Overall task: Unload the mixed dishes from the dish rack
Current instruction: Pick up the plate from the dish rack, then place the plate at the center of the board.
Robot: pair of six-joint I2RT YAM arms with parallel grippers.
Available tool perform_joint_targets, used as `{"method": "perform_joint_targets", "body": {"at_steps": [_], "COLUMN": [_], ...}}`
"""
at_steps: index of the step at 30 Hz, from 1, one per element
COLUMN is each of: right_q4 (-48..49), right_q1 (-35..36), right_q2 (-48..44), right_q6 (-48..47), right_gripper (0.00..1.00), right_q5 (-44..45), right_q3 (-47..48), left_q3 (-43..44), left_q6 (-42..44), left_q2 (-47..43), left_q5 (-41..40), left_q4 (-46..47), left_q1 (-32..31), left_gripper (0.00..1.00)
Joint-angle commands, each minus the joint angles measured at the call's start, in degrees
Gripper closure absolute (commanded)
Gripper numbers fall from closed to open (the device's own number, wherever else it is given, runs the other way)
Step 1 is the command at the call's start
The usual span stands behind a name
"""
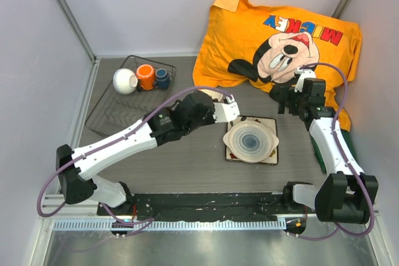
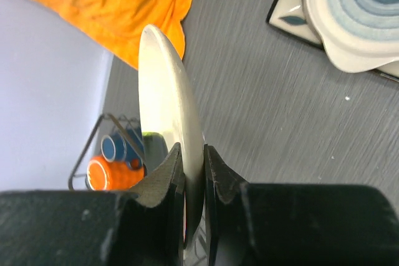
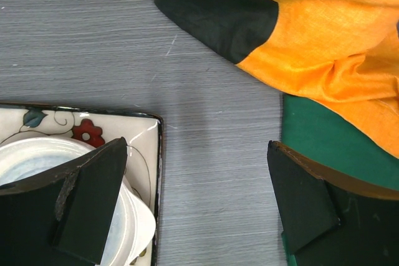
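My left gripper (image 2: 192,154) is shut on a thin cream-white plate (image 2: 165,91), held on edge above the table between the dish rack and the square plate. In the top view that gripper (image 1: 219,105) is at mid-table. The dark wire dish rack (image 1: 106,113) at the back left holds a small white bowl (image 1: 124,81), an orange mug (image 1: 145,76) and a dark-blue cup (image 1: 162,78). A large cream bowl (image 1: 250,141) rests on the flowered square plate (image 1: 270,157) on the table. My right gripper (image 1: 290,101) (image 3: 196,147) is open and empty, just right of that plate's corner (image 3: 140,132).
An orange Mickey pillow (image 1: 280,35) fills the back right and reaches close to both grippers. A green cloth (image 3: 324,135) lies under the right arm by the right wall. Grey walls close in the left, back and right sides.
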Motion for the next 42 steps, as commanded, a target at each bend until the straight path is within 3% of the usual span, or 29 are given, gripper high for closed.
{"method": "perform_joint_targets", "body": {"at_steps": [1,9,22,42], "right_q4": [1.3,1.2,1.2,0.7], "right_q1": [-1.9,-3.6,-4.8,-4.9], "right_q2": [-1.1,-1.5,-1.5,-1.5], "right_q6": [0.2,0.2,0.2,0.3], "right_gripper": [0.02,0.02,0.02,0.02], "right_q5": [-0.1,-0.4,-1.2,-3.8], "right_q3": [2.0,2.2,2.2,2.2], "left_q3": [-2.4,-4.7,-7.4,-2.3], "left_q6": [7.2,12.4,16.9,17.9], "left_q2": [2.2,9.3,21.1,34.5], "left_q5": [-5.6,-8.7,-13.3,-12.3], "left_q4": [11.7,18.7,32.9,37.8], "left_q1": [-4.6,-13.4,-22.1,-24.2], "left_gripper": [1.00,1.00,1.00,0.99]}}
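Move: The left hand holds the plate upright by its rim. The eared bowl it is bound for lies about 20 cm to its right, 4 cm back and 25 cm below, on the flowered tray centred at the same spot, about 27 cm below the hand. The dish rack's middle is some 27 cm left and 11 cm ahead, the blue mug 14 cm left and 20 cm ahead. From the right hand the bowl lies about 13 cm left and 8 cm back, 14 cm below. Keeping its pinch on the plate's rim, the left hand sweeps right and down at once, some 18 cm each way, drawing back about 9 cm, to bring the plate over and into the eared bowl. The wrist turns clockwise by roughly 25 degrees on the way; towards the end it mostly sinks, slowing. The open right hand shifts a couple of centimetres right. ##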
